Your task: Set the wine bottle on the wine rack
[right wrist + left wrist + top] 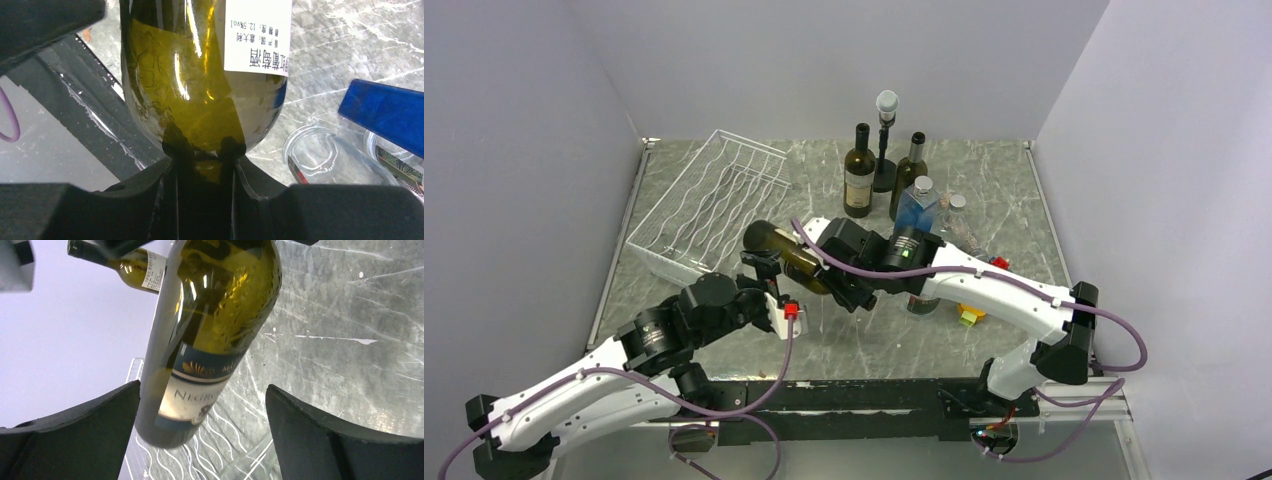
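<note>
The wine bottle [782, 252], olive-green glass with a white and blue label, hangs tilted above the table just in front of the white wire wine rack [709, 200]. My right gripper [832, 284] is shut on the bottle's neck; in the right wrist view the bottle [195, 75] rises from the shut right gripper [202, 167]. My left gripper [769, 280] is open near the bottle's base end. In the left wrist view the bottle [215, 315] appears between the wide-apart fingers [100, 435], nearer the left one, with the rack's wavy wires [220, 450] below.
Two upright dark bottles [859, 170] [910, 172], a black stand with a white top [885, 140], a blue bottle [919, 205] and a clear one [957, 215] stand behind the right arm. Small yellow and green blocks [970, 315] lie under its forearm. Walls close in on three sides.
</note>
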`<state>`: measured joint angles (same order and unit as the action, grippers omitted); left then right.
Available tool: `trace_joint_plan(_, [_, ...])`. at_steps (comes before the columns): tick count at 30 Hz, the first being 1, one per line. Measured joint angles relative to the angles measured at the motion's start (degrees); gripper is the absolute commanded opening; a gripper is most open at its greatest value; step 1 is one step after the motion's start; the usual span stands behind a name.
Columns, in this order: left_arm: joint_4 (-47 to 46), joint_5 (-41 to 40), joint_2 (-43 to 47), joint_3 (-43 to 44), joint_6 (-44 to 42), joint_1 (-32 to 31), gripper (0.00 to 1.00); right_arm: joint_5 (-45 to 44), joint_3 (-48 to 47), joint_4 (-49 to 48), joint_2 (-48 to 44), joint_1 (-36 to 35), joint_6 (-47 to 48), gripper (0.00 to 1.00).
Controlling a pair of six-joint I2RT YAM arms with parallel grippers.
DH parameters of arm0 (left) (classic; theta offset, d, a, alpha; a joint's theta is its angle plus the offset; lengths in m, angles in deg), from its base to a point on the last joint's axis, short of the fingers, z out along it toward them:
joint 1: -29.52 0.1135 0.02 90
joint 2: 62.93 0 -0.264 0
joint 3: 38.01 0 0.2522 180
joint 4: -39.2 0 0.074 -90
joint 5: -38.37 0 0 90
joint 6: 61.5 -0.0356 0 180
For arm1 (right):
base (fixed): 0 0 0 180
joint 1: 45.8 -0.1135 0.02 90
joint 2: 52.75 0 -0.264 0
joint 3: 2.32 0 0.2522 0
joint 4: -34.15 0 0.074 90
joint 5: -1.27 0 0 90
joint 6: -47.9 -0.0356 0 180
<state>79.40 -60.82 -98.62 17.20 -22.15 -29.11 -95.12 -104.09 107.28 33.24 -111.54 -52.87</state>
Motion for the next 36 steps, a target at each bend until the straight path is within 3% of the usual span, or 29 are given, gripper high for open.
trace_joint_plan(10, [2.6, -0.3, 5.6, 0.1, 6.7, 0.0, 0.99, 2.5, 10.1, -5.1, -3.2, 7.1, -1.6, 0.0])
trace_joint_plan(16, [0.2, 1.8, 6.2, 2.5, 15.6, 0.0, 0.99, 5.7, 16.0, -10.2, -3.4, 12.1, -1.4, 0.0])
trace_joint_plan(20, [-3.9, -1.5, 6.2, 4.0, 23.0, 0.0, 0.99, 8.3, 16.5, -14.2, -0.8, 12.5, -0.7, 0.0])
trace_joint_plan(25, [-5.7, -9.7, 2.4, 10.4, 36.6, 0.0, 0.99, 12.4, 16.9, -20.7, 4.7, 12.4, 0.4, 0.0])
trace_joint_plan(31, [-12.0, -6.6, -3.3, 15.2, 49.1, 0.0, 0.99, 15.1, 16.9, -25.5, 9.9, 12.4, 1.0, 0.0])
trace_joint_plan(36, [-15.1, -5.9, -6.1, 15.0, 52.9, 0.0, 0.99, 16.7, 16.9, -28.3, 13.8, 12.4, 1.6, 0.0])
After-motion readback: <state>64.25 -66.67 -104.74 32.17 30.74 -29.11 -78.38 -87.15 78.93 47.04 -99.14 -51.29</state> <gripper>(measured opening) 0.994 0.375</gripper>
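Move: The right gripper already has the wine bottle by its neck, base end pointing ahead and left. From this hand, the middle of the wine rack lies roughly 28 cm ahead, 33 cm left and 15 cm lower. The clear bottle already in the rack's near end is about 13 cm ahead, 28 cm left and 14 cm down. A standing dark bottle is some 34 cm ahead and 2 cm right, middle 8 cm lower. The wine bottle's middle is about 4 cm ahead of the open left hand, neither left nor right, 4 cm below. Lower the right gripper about 14 cm and reach forward some 5 cm with the neck still pinched, swinging first a little right, then back left towards the rack, tipping the wrist slightly. Meanwhile draw the open left gripper slightly back, then lift it about 14 cm clear above the bottle, rolling it some 60 degrees until its fingers point nearly level, and ease it right at the top. ##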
